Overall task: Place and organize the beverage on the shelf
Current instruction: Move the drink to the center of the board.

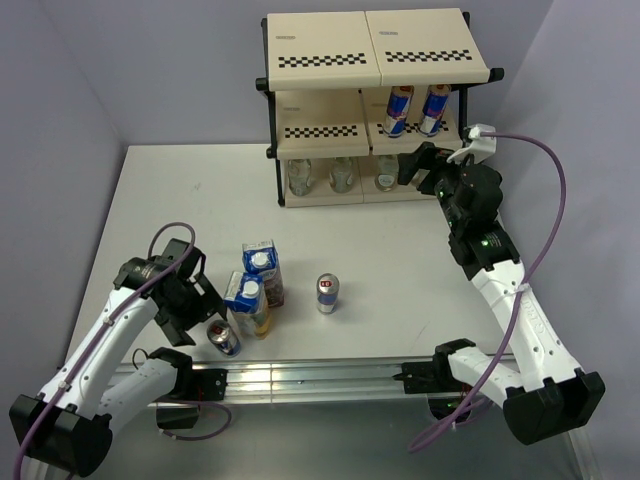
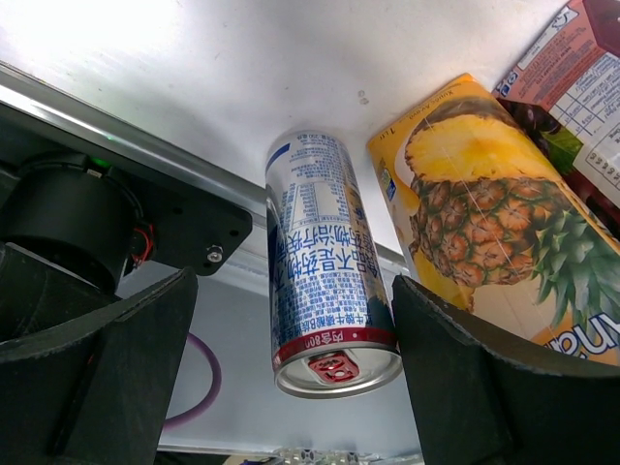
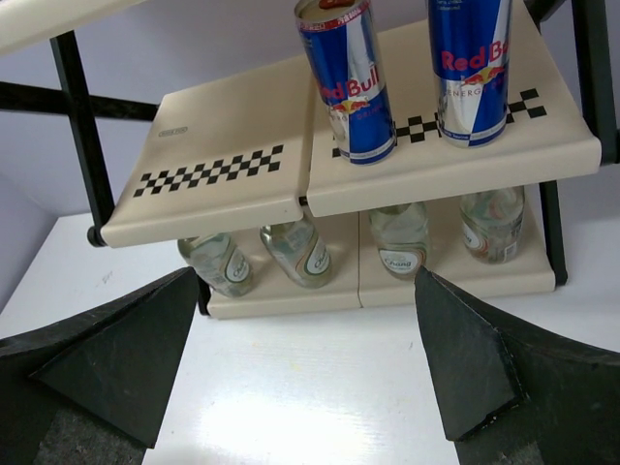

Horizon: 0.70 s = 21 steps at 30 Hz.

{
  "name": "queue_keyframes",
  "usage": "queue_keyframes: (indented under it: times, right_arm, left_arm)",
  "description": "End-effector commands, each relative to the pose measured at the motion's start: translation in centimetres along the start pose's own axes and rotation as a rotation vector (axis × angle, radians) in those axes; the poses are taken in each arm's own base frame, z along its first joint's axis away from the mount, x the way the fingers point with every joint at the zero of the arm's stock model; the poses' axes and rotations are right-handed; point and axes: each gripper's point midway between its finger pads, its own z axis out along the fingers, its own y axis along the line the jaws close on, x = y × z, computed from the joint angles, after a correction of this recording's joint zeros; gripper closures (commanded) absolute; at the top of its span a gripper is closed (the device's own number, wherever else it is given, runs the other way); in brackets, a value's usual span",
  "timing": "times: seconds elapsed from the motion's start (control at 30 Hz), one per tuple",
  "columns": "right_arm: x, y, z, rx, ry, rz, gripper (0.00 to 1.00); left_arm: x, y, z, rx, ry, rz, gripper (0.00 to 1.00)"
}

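My left gripper is open and straddles a blue-and-silver can standing at the table's near edge. Its right finger sits against the can; a wide gap shows on the left. Beside it stand the yellow pineapple carton and the purple carton. Another can stands alone mid-table. The shelf holds two cans on its middle tier and several clear bottles at the bottom. My right gripper is open and empty before the shelf.
The white table ends at a metal rail between the arm bases. A purple cable loops off the right wrist. The left half of the shelf's middle tier is bare. Grey walls close in on both sides.
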Motion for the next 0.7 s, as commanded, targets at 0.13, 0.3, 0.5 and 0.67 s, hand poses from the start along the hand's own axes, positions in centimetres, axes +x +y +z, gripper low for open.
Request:
queue_keyframes:
  times: [0.13, 0.3, 0.5, 0.67]
  right_arm:
    - [0.0, 1.1, -0.1, -0.059, -0.005, 0.019, 0.00]
    - [0.6, 1.6, 0.3, -0.083, 0.018, 0.020, 0.00]
    - [0.1, 1.8, 0.4, -0.084, 0.022, 0.019, 0.00]
    - [0.0, 2.4, 0.4, -0.113, 0.035, 0.017, 0.00]
  left_arm:
    - [-0.2, -0.6, -0.9, 0.041, -0.020, -0.014, 0.12]
    - [-3.0, -0.4, -3.0, 0.052, -0.199, -0.074, 0.10]
    - [-4.1, -0.5, -4.7, 0.097, -0.280, -0.048, 0.11]
    - [-3.2, -0.7, -5.6, 0.168, -0.275, 0.023, 0.12]
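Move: Below the left hand's open fingers, the nearest upright can has its middle about 3 cm to the right, 1 cm back and 6 cm lower. The pineapple juice carton stands some 10 cm right and 5 cm ahead of that hand, the second carton about 13 cm right and 12 cm ahead, both tops rising near finger height. From the right hand, up by the shelf, the same can is roughly 44 cm left, 27 cm back and 30 cm below. Backing off the can without closing on it, the left hand pauses briefly, then rises about 5 cm, going some 3 cm forward and 2 cm left, while its downward fingers swing forward by some 15 degrees and stay wide open. Meanwhile the open right hand eases a little left and down in front of the shelf, turning slightly counter-clockwise. ##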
